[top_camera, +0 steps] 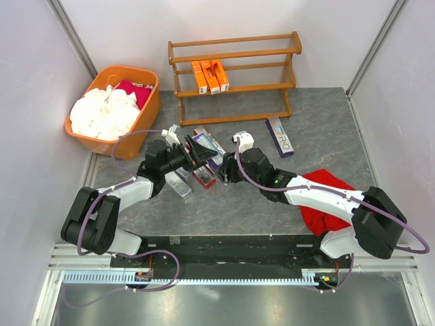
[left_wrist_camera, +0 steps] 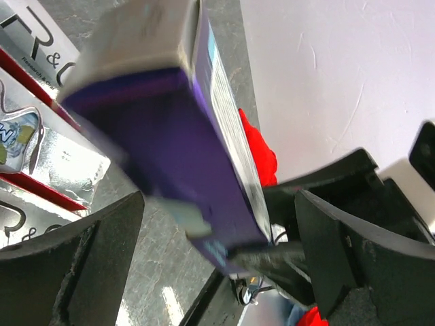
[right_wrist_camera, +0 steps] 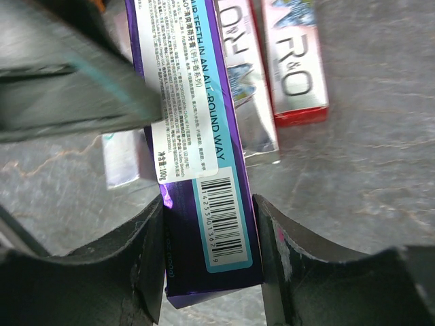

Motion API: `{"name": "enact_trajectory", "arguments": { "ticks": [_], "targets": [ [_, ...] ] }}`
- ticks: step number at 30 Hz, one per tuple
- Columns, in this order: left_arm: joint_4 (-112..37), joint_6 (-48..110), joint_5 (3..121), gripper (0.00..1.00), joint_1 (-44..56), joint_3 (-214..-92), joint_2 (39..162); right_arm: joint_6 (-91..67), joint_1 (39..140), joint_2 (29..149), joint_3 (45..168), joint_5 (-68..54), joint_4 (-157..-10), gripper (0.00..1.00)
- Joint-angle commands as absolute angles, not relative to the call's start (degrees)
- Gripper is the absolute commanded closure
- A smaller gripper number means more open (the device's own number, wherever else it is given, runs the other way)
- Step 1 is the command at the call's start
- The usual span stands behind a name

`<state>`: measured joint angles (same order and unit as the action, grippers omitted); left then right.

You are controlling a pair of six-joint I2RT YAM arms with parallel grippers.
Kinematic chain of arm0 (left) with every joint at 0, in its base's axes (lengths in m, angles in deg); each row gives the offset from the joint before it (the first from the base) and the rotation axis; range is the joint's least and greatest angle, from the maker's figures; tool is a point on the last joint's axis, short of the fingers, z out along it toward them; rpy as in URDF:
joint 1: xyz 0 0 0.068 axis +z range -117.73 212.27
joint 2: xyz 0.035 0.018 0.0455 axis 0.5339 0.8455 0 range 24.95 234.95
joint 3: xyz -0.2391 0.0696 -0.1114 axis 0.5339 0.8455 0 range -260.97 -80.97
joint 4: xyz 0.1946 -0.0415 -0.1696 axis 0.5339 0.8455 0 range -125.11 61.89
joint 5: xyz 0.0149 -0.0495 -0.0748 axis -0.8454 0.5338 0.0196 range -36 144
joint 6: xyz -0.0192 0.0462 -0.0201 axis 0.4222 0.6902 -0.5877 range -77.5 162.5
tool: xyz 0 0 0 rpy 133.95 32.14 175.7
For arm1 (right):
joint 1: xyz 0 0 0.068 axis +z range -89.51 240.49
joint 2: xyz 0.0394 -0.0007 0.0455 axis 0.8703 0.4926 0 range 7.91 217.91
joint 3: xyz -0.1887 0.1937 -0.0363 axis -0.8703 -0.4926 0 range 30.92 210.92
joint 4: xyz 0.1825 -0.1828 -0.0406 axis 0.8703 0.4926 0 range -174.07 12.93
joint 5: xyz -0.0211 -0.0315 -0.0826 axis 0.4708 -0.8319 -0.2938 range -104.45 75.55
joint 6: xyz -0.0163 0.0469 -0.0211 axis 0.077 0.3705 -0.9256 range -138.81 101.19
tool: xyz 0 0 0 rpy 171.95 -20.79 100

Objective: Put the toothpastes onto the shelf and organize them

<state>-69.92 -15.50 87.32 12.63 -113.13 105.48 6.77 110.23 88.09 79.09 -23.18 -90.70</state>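
The wooden shelf (top_camera: 234,71) stands at the back with three orange toothpastes (top_camera: 209,75) on its middle tier. Several red-and-silver and silver toothpastes (top_camera: 197,173) lie piled in front of it, also seen in the right wrist view (right_wrist_camera: 292,61). One purple-and-white carton (top_camera: 279,136) lies by the shelf's right foot. My right gripper (top_camera: 225,168) (right_wrist_camera: 207,258) is shut on the barcode end of a purple carton (right_wrist_camera: 197,136) (top_camera: 207,148), held over the pile. My left gripper (top_camera: 197,155) (left_wrist_camera: 217,231) is open, its fingers (left_wrist_camera: 75,272) wide on either side of that carton (left_wrist_camera: 170,136).
An orange plastic tub (top_camera: 146,125) with white and red cloths stands at the back left. A red cloth (top_camera: 326,197) lies under my right arm. Booth walls close in the table on the left, the right and behind the shelf.
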Motion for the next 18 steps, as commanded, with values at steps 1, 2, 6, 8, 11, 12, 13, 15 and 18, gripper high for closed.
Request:
{"name": "enact_trajectory", "arguments": {
  "ticks": [1, 2, 6, 8, 11, 12, 13, 15, 18],
  "targets": [
    [-74.13, -17.79, 88.54, 0.01, 12.32, -114.54, 107.13, 8.26, 112.78, 84.90, 79.00, -23.59, -93.65, 0.54],
    [-74.83, -18.06, 88.54, 0.03, 12.32, -114.54, 107.56, 8.43, 113.05, 84.90, 79.00, -23.50, -93.56, 0.54],
    [-78.16, -19.20, 89.24, 0.24, 12.23, -113.49, 107.83, 9.04, 114.01, 84.81, 78.74, -25.07, -92.25, 0.52],
    [-79.23, -20.08, 89.42, 0.33, 12.23, -113.05, 107.83, 9.05, 114.02, 84.90, 78.21, -25.43, -92.24, 0.49],
    [-80.54, -21.05, 89.59, 0.42, 12.23, -112.78, 108.10, 10.36, 114.02, 85.25, 77.86, -25.96, -92.24, 0.41],
    [-81.59, -21.31, 89.51, 0.43, 12.32, -112.69, 108.10, 11.15, 114.02, 85.51, 77.86, -25.61, -92.42, 0.38],
    [-82.21, -22.09, 89.50, 0.44, 12.32, -112.52, 108.10, 11.51, 114.02, 85.52, 77.77, -25.35, -92.59, 0.25],
    [-84.49, -23.06, 89.51, 0.46, 12.32, -111.99, 108.10, 13.34, 114.02, 84.82, 77.07, -24.99, -93.21, 0.15],
    [-86.52, -24.29, 88.89, 0.46, 12.41, -111.29, 107.83, 16.77, 113.67, 82.01, 74.53, -24.47, -95.75, 0.02]
  ]
}}
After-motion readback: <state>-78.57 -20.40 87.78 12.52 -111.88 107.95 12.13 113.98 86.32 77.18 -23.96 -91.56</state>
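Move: The right hand already holds the purple toothpaste by its near end, with the box's middle about 5 cm ahead of it and 4 cm to its left. The open left gripper it is being handed to waits some 8 cm ahead and 7 cm left of that hand. From the left hand, the toothpaste's middle is about 3 cm back and 3 cm right, nearly level. Some 13 cm below the left hand, one red-white box lies 3 cm farther out and 1 cm right, another 2 cm back and 2 cm left. The right hand eases back and to the left about 3 cm in all, slowing nearly to a stop with the purple toothpaste still in its grip, while the left hand stays almost in place and closes its fingers across the box beyond its middle, rolling some 5 degrees and rising barely 1 cm. Only once the left grip has shut on the box do the right fingers spread wide and let go of the near end, staying around it without backing off. ##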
